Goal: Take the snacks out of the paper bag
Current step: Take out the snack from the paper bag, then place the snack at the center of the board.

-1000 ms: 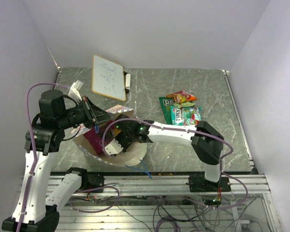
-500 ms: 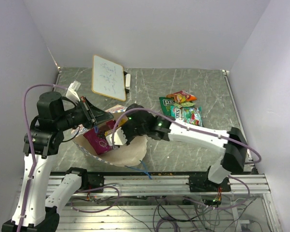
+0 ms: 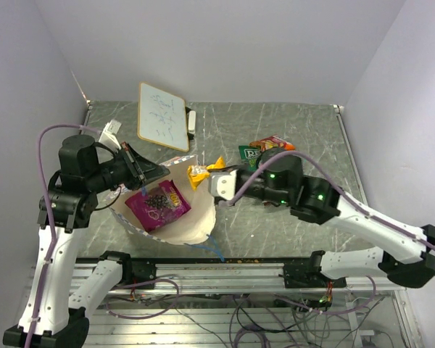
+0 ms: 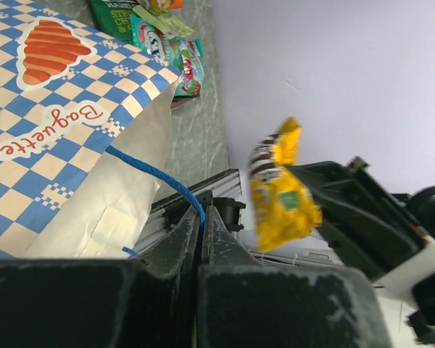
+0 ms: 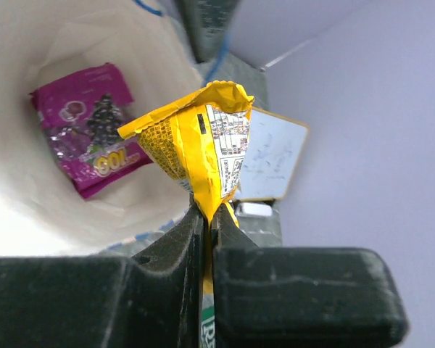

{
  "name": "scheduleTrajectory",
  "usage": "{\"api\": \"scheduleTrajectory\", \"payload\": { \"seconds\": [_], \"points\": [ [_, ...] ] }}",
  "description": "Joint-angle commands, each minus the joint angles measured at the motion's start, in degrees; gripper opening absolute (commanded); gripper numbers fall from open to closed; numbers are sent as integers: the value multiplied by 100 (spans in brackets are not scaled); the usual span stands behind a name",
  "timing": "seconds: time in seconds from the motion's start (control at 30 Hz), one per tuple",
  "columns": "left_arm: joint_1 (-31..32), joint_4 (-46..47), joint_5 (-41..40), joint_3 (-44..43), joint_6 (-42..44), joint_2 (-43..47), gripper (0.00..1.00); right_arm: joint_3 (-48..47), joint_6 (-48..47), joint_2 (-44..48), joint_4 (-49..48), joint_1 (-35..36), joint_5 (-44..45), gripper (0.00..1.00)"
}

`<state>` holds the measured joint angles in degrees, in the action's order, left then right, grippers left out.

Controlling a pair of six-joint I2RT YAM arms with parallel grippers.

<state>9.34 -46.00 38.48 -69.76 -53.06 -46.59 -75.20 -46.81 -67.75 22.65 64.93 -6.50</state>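
The paper bag (image 3: 196,221) lies open at the near left; its checkered outside (image 4: 51,123) shows in the left wrist view. My left gripper (image 3: 154,171) is shut on the bag's blue cord handle (image 4: 159,177) and holds the rim up. My right gripper (image 3: 216,181) is shut on a yellow packet (image 3: 199,173), held above the bag's right rim; it also shows in the right wrist view (image 5: 196,148) and the left wrist view (image 4: 279,196). A magenta-purple packet (image 3: 158,204) lies inside the bag (image 5: 87,123). Green, teal-orange and orange-red packets (image 3: 272,156) lie on the table at the right.
A white board with scribbles (image 3: 162,116) lies at the far left, a small white object (image 3: 191,122) beside it. The table's near edge is a metal rail (image 3: 239,272). Purple walls close the back and sides.
My right arm has swung up and right out of the bag with the yellow packet in its jaws. The magenta packet inside is now uncovered. My left gripper has held its place.
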Motion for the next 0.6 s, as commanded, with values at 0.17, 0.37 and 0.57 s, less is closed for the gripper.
{"api": "scheduleTrajectory", "payload": {
  "seconds": [0.17,0.37,0.57],
  "points": [
    [42,-346,-208,-351,538,-195,7,625,372,820,-104,-243,2390,0],
    [37,-173,-77,-210,329,-82,7,1267,336,419,8,-2265,1569,0],
    [41,-117,10,-280,232,-68,7,1569,-525,-450,177,-3249,1163,0]
  ]
}}
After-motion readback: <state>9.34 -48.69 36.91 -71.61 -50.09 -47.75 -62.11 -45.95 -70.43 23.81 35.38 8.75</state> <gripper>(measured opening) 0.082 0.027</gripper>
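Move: About 20 cm to the right of the right hand and some 17 cm farther out lies the snack pile, roughly 33 cm below it; the orange snack is at the pile's far edge, about 7 cm beyond its middle. Behind this move, the purple snack in the paper bag is some 17 cm left of the right hand, 3 cm ahead and 31 cm down. From the left hand, the pile lies about 31 cm right, 16 cm ahead and 33 cm down. Swinging away from the paper bag towards the snack pile, the right hand keeps the yellow snack pinched, first rising about 3 cm as it goes right, then sweeping forward-right and down, ever faster. It ends some 18 cm right, 16 cm forward and 12 cm lower, turned about 45 degrees clockwise with the fingers tipped further down. The left hand keeps hold of the blue handle. ##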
